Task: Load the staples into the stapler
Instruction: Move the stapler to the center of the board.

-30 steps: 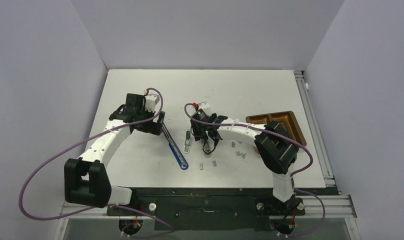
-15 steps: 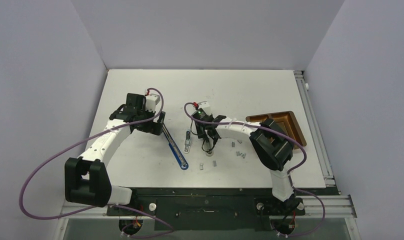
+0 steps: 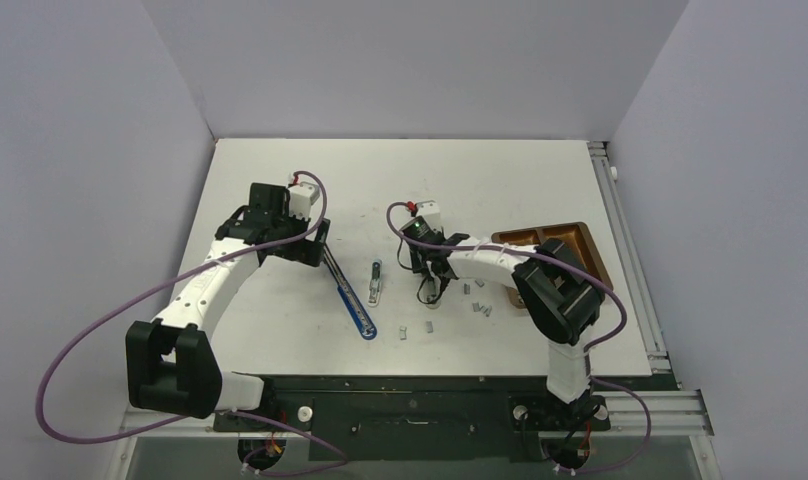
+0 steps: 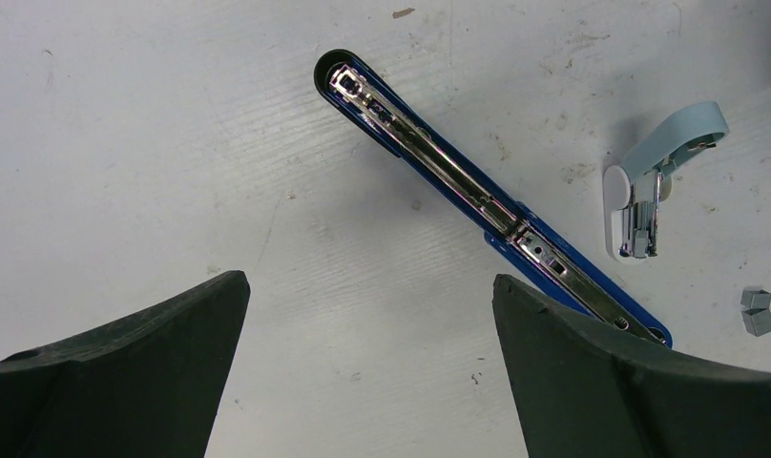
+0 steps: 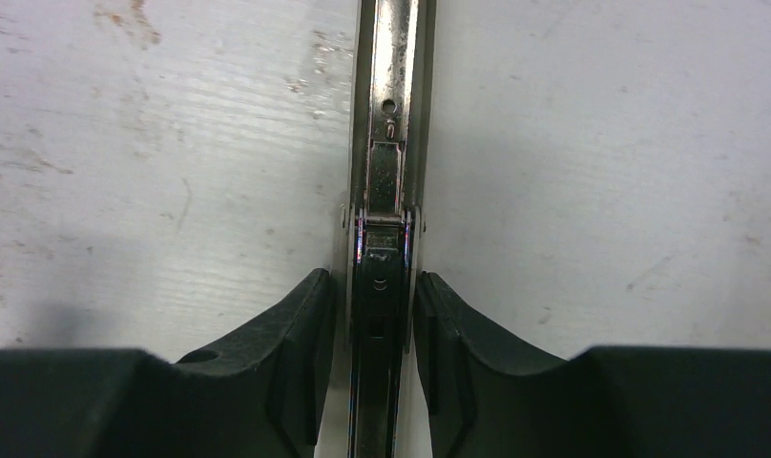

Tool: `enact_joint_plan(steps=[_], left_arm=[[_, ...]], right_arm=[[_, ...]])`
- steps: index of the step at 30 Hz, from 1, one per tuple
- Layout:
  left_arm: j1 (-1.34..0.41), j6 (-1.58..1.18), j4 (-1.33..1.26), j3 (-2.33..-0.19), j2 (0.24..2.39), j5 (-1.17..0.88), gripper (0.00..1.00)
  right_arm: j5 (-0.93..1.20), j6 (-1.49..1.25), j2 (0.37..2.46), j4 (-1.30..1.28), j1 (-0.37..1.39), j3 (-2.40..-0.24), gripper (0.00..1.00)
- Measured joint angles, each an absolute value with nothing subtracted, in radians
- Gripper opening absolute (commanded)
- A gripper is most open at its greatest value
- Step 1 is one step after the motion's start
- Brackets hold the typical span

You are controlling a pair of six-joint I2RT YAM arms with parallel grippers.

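The blue stapler (image 3: 350, 297) (image 4: 458, 181) lies opened flat on the white table, its chrome channel facing up. My left gripper (image 3: 318, 252) (image 4: 367, 281) hovers open over its far end with nothing between the fingers. Small grey staples (image 3: 428, 324) (image 4: 756, 311) lie scattered near the table's front, more of them to the right (image 3: 480, 307). My right gripper (image 3: 428, 285) (image 5: 372, 279) is at the table's middle, its pads pressed on both sides of a narrow chrome metal rail (image 5: 393, 114) that runs away from the camera. I cannot tell what the rail belongs to.
A small pale blue and white tool with metal prongs (image 3: 377, 280) (image 4: 649, 181) lies between the stapler and the right gripper. A brown compartment tray (image 3: 590, 250) sits at the right. The table's right edge has a metal frame.
The right gripper's jaws have closed in around the metal rail, and its wrist has shifted a little right and toward the back. The left arm and the stapler have stayed put.
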State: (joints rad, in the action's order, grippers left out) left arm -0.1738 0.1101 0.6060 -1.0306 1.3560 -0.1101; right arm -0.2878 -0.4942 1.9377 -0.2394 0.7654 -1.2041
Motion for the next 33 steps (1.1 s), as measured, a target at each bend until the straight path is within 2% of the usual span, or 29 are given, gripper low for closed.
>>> enact_joint_plan(steps=[5, 10, 14, 25, 33], left_arm=[[-0.174, 0.113, 0.606, -1.031, 1.354, -0.11, 0.99], [-0.174, 0.115, 0.606, -1.031, 1.351, -0.113, 0.99], [-0.174, 0.115, 0.607, -1.031, 1.347, -0.114, 0.99], [-0.174, 0.113, 0.61, -1.034, 1.345, -0.118, 0.98], [-0.174, 0.113, 0.616, -1.034, 1.339, -0.117, 0.98]], right_arm=[[-0.313, -0.495, 1.892, -0.237, 0.745, -1.14, 0.31], [-0.319, -0.492, 1.876, -0.247, 0.74, -1.122, 0.5], [-0.321, -0.482, 1.858, -0.289, 0.74, -1.123, 0.6], [-0.334, -0.504, 1.726, -0.381, 0.854, -1.287, 0.65], [-0.253, -0.543, 1.836, -0.372, 0.952, -1.394, 0.71]])
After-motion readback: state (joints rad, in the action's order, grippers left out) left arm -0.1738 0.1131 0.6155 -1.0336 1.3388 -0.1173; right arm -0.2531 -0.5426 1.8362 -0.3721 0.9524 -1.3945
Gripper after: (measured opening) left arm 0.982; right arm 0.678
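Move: Between the right fingers, at its hinge, the silver stapler is already held on the board; its clear spot lies about 4 cm to the right and 1 cm back. The small light-blue stapler stands some 11 cm to the hand's left and 4 cm back, at about hand height; the blue stapler is about 16 cm left and 6 cm back. From the left hand, the light-blue stapler lies roughly 15 cm right, 2 cm back and 11 cm below. Sliding the pinched silver stapler about 3.5 cm to the right and slightly back across the board, the right hand opens its fingers and lets go. It then lifts some 11 cm and swings about 13 cm left and a little back, turning counter-clockwise with its left side rising, and starts to sink above the light-blue stapler, fingers open. ##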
